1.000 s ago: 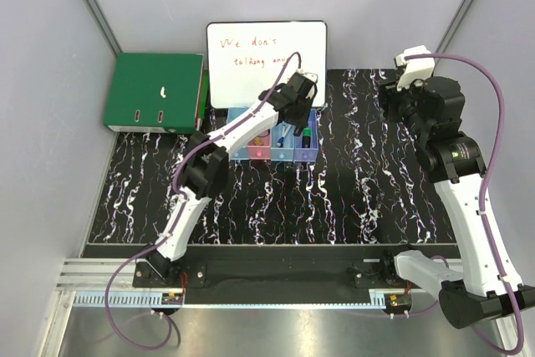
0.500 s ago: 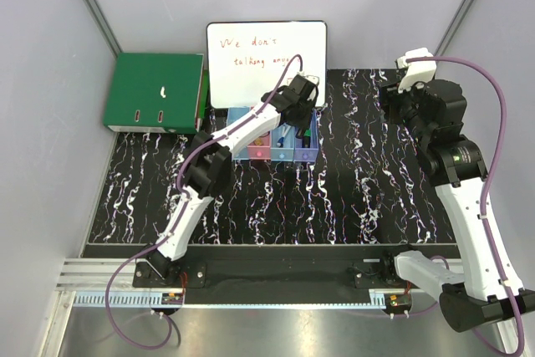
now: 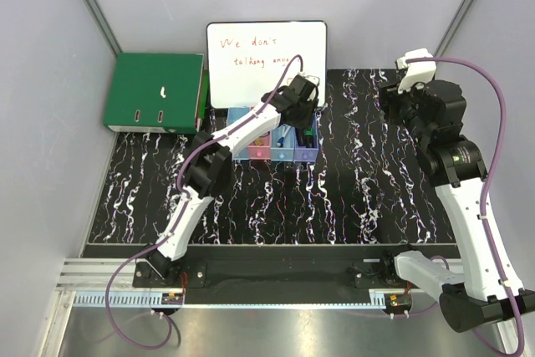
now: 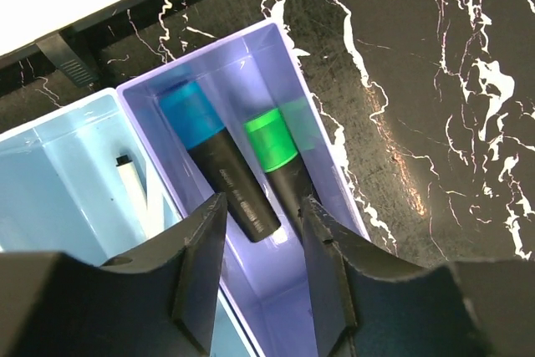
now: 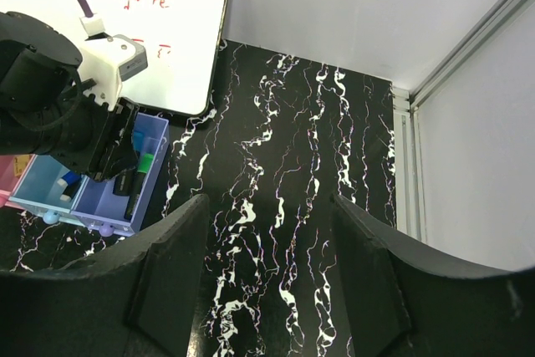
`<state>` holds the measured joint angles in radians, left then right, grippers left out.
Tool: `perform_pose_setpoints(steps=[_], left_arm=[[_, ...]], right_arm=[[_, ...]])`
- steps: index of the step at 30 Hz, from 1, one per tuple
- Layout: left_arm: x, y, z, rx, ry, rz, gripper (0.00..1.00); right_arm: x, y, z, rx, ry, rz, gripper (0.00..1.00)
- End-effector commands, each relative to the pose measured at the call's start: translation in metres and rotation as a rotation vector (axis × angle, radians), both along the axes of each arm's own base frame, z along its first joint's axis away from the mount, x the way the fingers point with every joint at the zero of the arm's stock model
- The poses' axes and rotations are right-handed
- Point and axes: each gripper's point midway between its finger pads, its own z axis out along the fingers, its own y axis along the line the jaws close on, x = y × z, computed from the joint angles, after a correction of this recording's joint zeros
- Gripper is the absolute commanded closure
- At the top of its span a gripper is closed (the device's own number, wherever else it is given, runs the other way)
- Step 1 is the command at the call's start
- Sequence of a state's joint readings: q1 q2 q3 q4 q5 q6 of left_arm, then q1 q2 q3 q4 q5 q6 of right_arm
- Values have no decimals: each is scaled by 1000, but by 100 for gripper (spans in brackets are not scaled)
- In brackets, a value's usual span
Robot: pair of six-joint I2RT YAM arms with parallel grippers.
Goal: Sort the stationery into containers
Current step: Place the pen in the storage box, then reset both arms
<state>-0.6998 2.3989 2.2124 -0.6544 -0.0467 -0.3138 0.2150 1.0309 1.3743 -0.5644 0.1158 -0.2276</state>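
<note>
The containers (image 3: 261, 150) stand in a row in front of the whiteboard. In the left wrist view the purple bin (image 4: 333, 150) holds two black markers lying side by side, one blue-capped (image 4: 209, 152) and one green-capped (image 4: 280, 156). A white pen (image 4: 134, 191) lies in the light blue bin (image 4: 58, 165) beside it. My left gripper (image 4: 263, 211) hangs open just over the purple bin, its jaws either side of the markers' near ends and gripping nothing. My right gripper (image 5: 267, 206) is open and empty above the bare table at the right.
A whiteboard (image 3: 266, 60) with red writing leans at the back, right behind the bins. A green binder (image 3: 155, 91) lies at the back left. The black marbled table (image 3: 359, 181) runs to grey walls on both sides.
My left gripper's jaws have spread apart over the purple bin, and its wrist has shifted slightly right. The right arm has barely moved.
</note>
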Motion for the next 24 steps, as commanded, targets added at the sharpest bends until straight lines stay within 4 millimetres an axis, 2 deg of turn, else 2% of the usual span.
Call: perform_pose_setpoints(steps=[1,4,5,6,7,8,9,10,11,12,13,14,15,16,17,18,19,20,21,22,23,24], left_arm=[[9,-14,36,-88,-72,-32,55],[8,-15,57,-126,-89,-55,49],[7,-15,76,-149,-115,-65,45],[6,-12,85,-150,-129,-77,35],[4,-12,93,-162,-137,-94,32],[1,-7,120,-189,-176,-105,27],[0,1,124,-178,-187,-114,18],[-1,8,132,-176,-202,-112,12],[-2,21,162,-201,-254,-103,6],[-7,30,155,-173,-250,-115,1],[-13,44,183,-184,-302,-108,1],[-12,57,190,-176,-324,-98,1],[-19,68,181,-139,-317,-111,1],[-28,82,206,-142,-367,-97,1],[-31,97,211,-128,-377,-80,1],[-39,110,199,-90,-362,-82,1],[-53,126,221,-89,-408,-65,1],[-57,142,223,-54,-421,-31,1],[-65,157,213,-2,-414,-17,1],[-82,173,230,5,-443,-10,1],[-90,185,229,43,-458,-16,1],[-101,198,213,85,-437,-14,1]], right_arm=[[-1,-5,15,11,-62,-24,32],[-3,-6,14,9,-61,-22,31],[-3,-5,13,9,-59,-18,30],[-4,-4,13,8,-58,-9,29],[-6,-2,12,5,-58,8,27],[-8,0,11,3,-52,21,22],[-10,5,11,-4,-49,55,19],[-13,7,8,-5,-37,72,16],[-15,10,7,-7,-34,90,11],[-18,16,6,-2,-32,132,8],[-24,20,7,2,-31,158,5],[-26,23,7,6,-32,176,2],[-29,28,6,26,-29,200,0],[-33,29,6,38,-33,207,0],[-34,30,6,48,-30,213,0],[-35,30,4,77,-21,201,0],[-38,32,1,78,-8,212,0],[-40,33,-2,72,7,225,0],[-42,31,0,74,19,212,0],[-41,28,-13,70,76,185,0],[-41,24,-18,67,102,160,0],[-41,17,-22,60,123,119,0]])
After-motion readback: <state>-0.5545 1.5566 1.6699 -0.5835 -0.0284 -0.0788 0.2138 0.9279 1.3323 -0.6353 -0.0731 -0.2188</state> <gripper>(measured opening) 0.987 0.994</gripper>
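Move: The pen with the blue cap already lies in the purple compartment of the storage box, its middle roughly 3 cm ahead of the left hand and 3 cm below it. At that same depth, the green-capped pen is 2 cm ahead and 3 cm right, the white markers 2 cm ahead and 4 cm left. From the right hand the blue-capped pen is about 14 cm ahead, 24 cm left and 32 cm below. Both hands open; the left rises some 22 cm, swinging 15 left from the pen, while right eases back. ##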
